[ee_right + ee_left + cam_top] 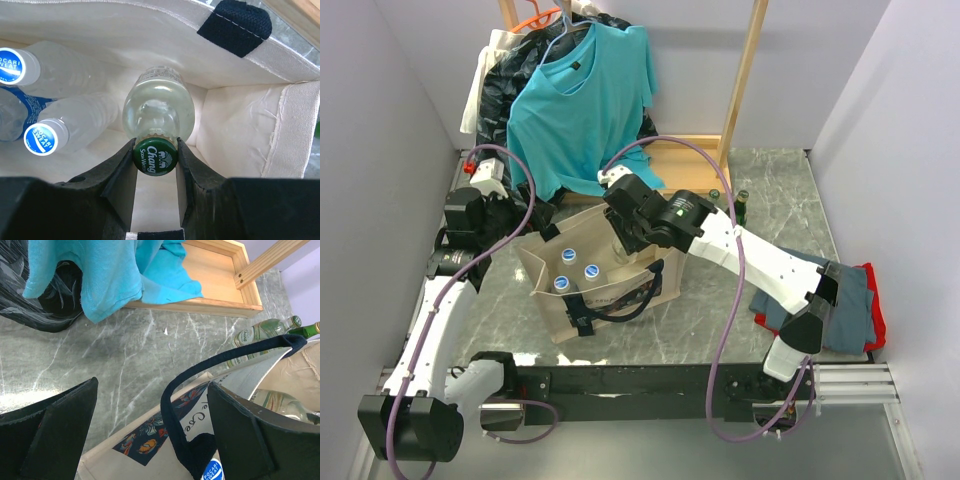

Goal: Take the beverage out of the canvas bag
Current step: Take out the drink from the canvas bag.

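The beige canvas bag point(610, 305) stands open on the marble table, its black strap handle point(172, 405) looping up. Inside it stands a clear glass beverage bottle point(157, 107) with a green Chang cap. My right gripper point(155, 157) reaches down into the bag and is shut on that bottle's cap and neck. Beside it in the bag are several plastic bottles with blue caps point(42, 138). My left gripper point(152, 385) hangs open over the bag's far left rim, with the strap and the printed side point(145, 435) between its fingers, which stand wide apart.
Two green glass bottles point(735, 205) stand on the table behind the bag, next to a wooden rack base point(210, 270). A teal T-shirt point(580, 95) hangs over a black plastic bag point(510, 70). Folded clothes point(840, 305) lie at the right.
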`<state>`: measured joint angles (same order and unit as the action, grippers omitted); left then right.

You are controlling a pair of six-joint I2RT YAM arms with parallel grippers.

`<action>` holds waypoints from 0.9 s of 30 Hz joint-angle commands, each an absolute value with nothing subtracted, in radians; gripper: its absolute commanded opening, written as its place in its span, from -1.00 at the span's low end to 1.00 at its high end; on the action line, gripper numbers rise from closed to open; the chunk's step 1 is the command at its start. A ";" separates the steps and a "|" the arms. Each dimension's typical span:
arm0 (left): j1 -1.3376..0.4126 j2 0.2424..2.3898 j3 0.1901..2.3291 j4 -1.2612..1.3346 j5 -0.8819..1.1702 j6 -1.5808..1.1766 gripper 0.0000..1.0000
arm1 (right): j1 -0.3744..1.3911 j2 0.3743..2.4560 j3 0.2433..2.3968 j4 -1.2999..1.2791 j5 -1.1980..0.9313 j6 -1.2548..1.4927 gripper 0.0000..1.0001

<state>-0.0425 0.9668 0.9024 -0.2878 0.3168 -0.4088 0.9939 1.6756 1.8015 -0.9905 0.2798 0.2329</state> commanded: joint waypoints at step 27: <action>-0.040 0.940 0.882 -0.239 0.341 -0.417 0.93 | 0.973 1.730 2.235 -1.167 0.147 0.173 -1.00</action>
<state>-0.0425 0.9653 0.8829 -0.2741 0.3183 -0.4129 0.9848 1.7588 2.1590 -1.2251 0.1623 0.1841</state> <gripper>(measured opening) 0.965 0.388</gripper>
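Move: I already hold the clear drink by its cap, inside the canvas bag. The nearest clear bottle standing outside is about 15 cm to my right hand's right and 10 cm ahead. The green bottle is roughly 23 cm right and 13 cm ahead, and both middles are some 16 cm lower. The nearest Pocari bottle, in the bag, is 7 cm left and 3 cm back. From my left hand, that outside clear bottle is about 32 cm right and 2 cm ahead. Keeping my right fingers pinched on the green cap, I lift the clear drink nearly straight up through the bag's mouth by about 6 cm. I turn the hand slightly counter-clockwise, some 5 degrees, and ease back about a centimetre at the end. ##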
